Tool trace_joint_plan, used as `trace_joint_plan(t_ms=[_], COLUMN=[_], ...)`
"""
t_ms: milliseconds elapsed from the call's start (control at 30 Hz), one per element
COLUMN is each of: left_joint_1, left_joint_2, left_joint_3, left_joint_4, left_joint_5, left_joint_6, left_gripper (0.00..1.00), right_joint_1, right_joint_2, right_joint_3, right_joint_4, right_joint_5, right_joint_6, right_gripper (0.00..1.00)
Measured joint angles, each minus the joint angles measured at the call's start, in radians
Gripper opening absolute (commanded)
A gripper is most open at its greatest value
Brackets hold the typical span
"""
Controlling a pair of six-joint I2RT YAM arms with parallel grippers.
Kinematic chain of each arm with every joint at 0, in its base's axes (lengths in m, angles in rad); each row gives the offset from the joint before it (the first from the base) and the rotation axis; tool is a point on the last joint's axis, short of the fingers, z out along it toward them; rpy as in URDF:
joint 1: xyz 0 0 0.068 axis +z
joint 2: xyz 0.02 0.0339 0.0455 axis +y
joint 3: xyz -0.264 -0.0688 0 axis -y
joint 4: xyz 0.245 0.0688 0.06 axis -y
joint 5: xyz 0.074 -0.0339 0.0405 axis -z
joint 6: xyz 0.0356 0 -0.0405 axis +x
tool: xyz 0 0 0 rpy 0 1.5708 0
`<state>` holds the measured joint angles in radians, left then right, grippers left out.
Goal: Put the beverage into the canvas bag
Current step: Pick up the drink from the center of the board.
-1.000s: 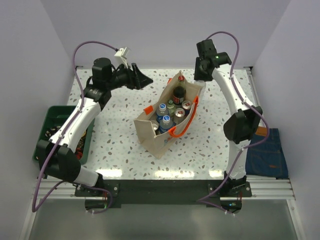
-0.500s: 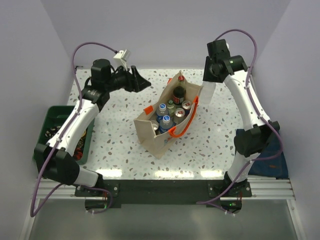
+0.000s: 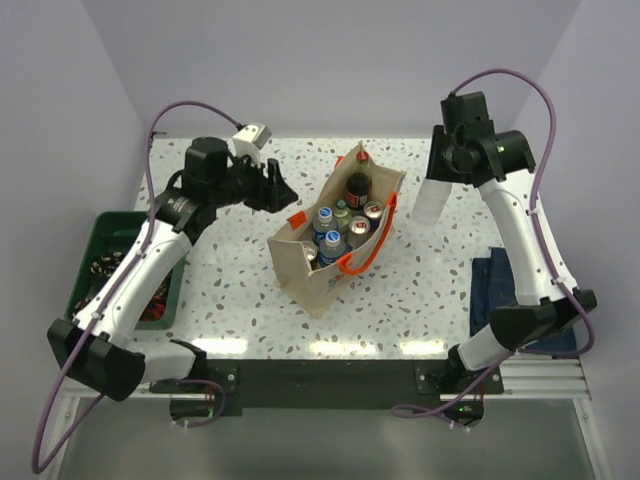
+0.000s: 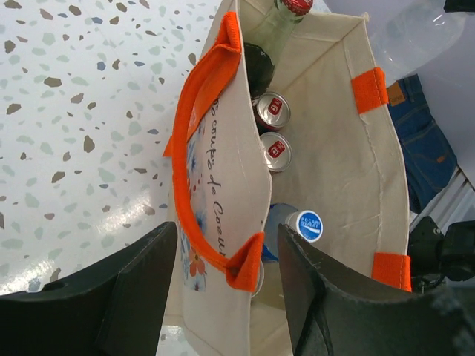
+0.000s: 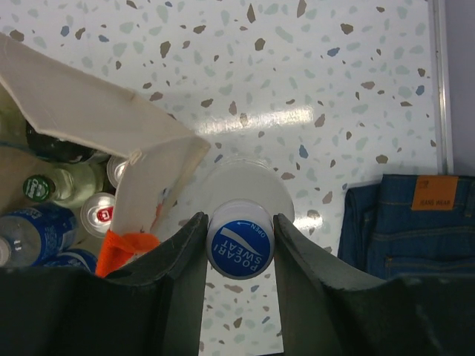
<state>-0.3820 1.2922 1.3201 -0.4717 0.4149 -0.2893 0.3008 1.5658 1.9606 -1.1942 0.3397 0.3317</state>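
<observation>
The beige canvas bag (image 3: pixel 305 275) with orange handles (image 3: pixel 362 250) stands mid-table, holding several bottles and cans. A clear beverage bottle (image 3: pixel 430 196) with a blue cap (image 5: pixel 240 248) hangs above the table just right of the bag's far end. My right gripper (image 3: pixel 440 168) is shut on its cap from above; the wrist view shows both fingers (image 5: pixel 182 259) pressed against it. My left gripper (image 4: pixel 226 248) is open near the bag's left rim. Its jaws are in the air, short of the bag wall (image 4: pixel 223 185) and the end of an orange handle (image 4: pixel 194 126).
A green tray (image 3: pixel 105 232) sits at the left table edge under the left arm. Folded blue jeans (image 3: pixel 500 290) lie at the right edge, also in the right wrist view (image 5: pixel 401 222). Inside the bag are red-topped cans (image 4: pixel 273 111) and a dark bottle (image 3: pixel 357 186).
The right arm has swung right and away from the bag's far end, carrying the bottle. The left gripper has moved closer to the bag's left rim.
</observation>
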Motion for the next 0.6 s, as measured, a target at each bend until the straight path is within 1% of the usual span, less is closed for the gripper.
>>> trace_joint_plan(t_ms=[333, 467, 600], left_joint_1=[-0.054, -0.06, -0.069], left_joint_2=[-0.178, -0.233, -0.264], left_joint_3=[-0.041, -0.063, -0.068], left_joint_4=[-0.142, -0.212, -0.288], left_joint_5=[-0.126, -0.169, -0.211], left_joint_6=[0.021, 0.011, -0.009], left_gripper=[0.61, 0.61, 0.6], right_joint_1=[0.016, 0.051, 0.122], right_joint_2=[-0.138, -0.176, -0.196], right_joint_3=[-0.095, -0.119, -0.136], right_joint_4=[-0.064, -0.088, -0.12], right_joint_5=[-0.053, -0.05, -0.016], right_joint_6=[-0.026, -0.018, -0.008], right_gripper=[0.0, 0.0, 0.0])
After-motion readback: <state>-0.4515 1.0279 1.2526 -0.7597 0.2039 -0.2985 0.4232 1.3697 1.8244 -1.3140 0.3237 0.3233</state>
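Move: The right gripper already holds the clear bottle by its blue cap. The canvas bag stands about 22 cm to its left, 4 cm back and 18 cm lower. In the bag, the cola bottle is some 18 cm left and 7 cm ahead, the near water bottle 24 cm left and 7 cm back; the folded jeans lie about 25 cm right and 15 cm back. The bag is about 13 cm right of the left gripper, 1 cm ahead and 17 cm lower. Draw the right gripper straight back about 8 cm at a level height along the bag's right side, easing a little left at the end and turning slightly counter-clockwise, keeping the pinch on the bottle's cap. Meanwhile pull the empty left gripper, fingers still open, back and left about 9 cm, away from the bag. ##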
